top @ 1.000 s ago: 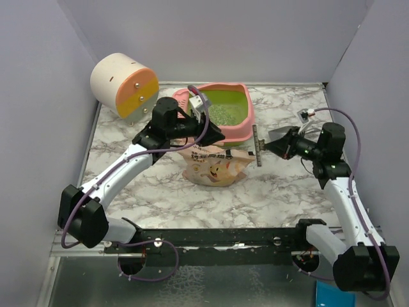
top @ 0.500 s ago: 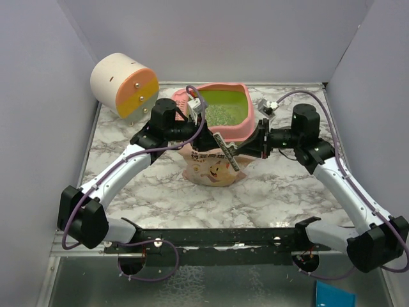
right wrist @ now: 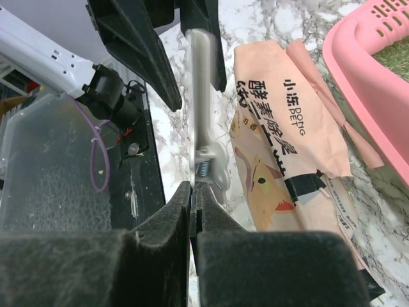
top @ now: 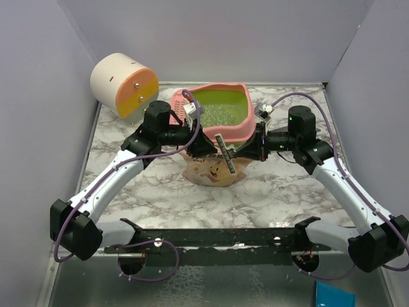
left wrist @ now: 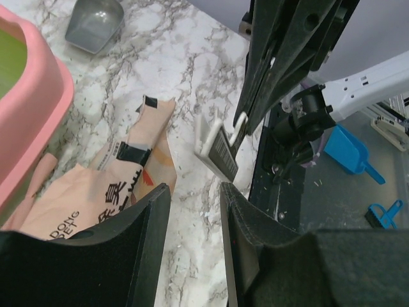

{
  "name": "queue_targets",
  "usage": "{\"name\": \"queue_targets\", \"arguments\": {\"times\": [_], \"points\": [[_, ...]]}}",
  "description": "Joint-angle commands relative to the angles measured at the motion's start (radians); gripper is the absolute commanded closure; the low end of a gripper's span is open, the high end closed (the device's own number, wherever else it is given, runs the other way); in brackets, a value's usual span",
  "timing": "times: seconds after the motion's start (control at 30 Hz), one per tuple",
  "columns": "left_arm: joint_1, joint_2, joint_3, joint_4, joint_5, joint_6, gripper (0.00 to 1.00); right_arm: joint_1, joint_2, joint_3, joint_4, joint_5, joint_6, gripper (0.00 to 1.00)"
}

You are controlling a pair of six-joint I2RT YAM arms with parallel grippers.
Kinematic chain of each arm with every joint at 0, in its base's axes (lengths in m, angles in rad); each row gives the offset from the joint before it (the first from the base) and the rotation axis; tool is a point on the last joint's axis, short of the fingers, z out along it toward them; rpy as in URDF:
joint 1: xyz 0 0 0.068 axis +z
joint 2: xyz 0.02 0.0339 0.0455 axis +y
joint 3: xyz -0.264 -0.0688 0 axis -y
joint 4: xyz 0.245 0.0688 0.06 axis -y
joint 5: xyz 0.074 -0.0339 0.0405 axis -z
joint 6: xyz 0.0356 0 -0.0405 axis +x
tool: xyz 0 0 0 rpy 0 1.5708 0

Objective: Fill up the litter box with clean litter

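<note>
The pink litter box (top: 245, 125) with its lime-green basin stands at the back centre, with pale clean litter (top: 220, 115) in it. It also shows in the left wrist view (left wrist: 35, 96) and in the right wrist view (right wrist: 364, 70). The beige cat pouch (top: 214, 169) lies just in front of it. My right gripper (top: 246, 150) (right wrist: 193, 192) is shut on a white spring clip (right wrist: 200, 96) and holds it over the pouch (right wrist: 287, 141). My left gripper (top: 203, 144) (left wrist: 193, 190) is open and empty, right beside the clip (left wrist: 217, 150), above the pouch (left wrist: 96, 198).
A cream-and-orange cylinder (top: 123, 84) sits at the back left. A grey scoop (left wrist: 94, 22) lies on the marble by the box. A blue scoop (left wrist: 351, 150) lies off the table beyond the black base rail (top: 211, 238). Purple walls close three sides.
My right arm has swung left, carrying the clip from the right side of the table to the pouch's top. My left arm has shifted slightly left and stays at the pouch.
</note>
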Motion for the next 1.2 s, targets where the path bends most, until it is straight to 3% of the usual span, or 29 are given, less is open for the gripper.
{"name": "queue_targets", "arguments": {"times": [0.0, 0.23, 0.5, 1.17], "points": [[0.003, -0.041, -0.013, -0.097, -0.027, 0.066, 0.60, 0.001, -0.046, -0.019, -0.017, 0.067, -0.010, 0.99], [0.003, -0.103, -0.063, -0.144, 0.017, 0.135, 0.60, 0.018, -0.065, -0.025, -0.109, 0.054, -0.068, 0.99], [0.003, -0.125, -0.061, -0.176, 0.032, 0.161, 0.60, 0.191, 0.028, 0.017, -0.201, 0.157, -0.148, 0.99], [0.003, -0.072, -0.053, -0.213, 0.086, 0.188, 0.64, 0.205, 0.020, 0.011, -0.182, 0.173, -0.141, 0.99]]}}
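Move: My right hand already grips the bag clip. The clip's middle is about 4 cm to the right of my partly open left hand, at roughly the same height. From my right hand, the left fingertips are some 6 cm to the left and about level. The litter bag stands 16 cm below the left hand and 2 cm ahead. The litter box is about 20 cm ahead of the left hand and 22 cm lower. From my right hand, the bag lies 5 cm left, 2 cm ahead and 16 cm down. I bring both hands down and back together over the bag, away from the litter box. My right hand keeps its pinch on the clip, sinks 5 to 6 cm, draws back about 4 cm and edges left, tipping its fingertips down some 10 degrees to bring the clip's far end to my left fingers, then stays there. My left hand goes back and down nearly 4 cm each, slightly left, its fingers still partly open. ##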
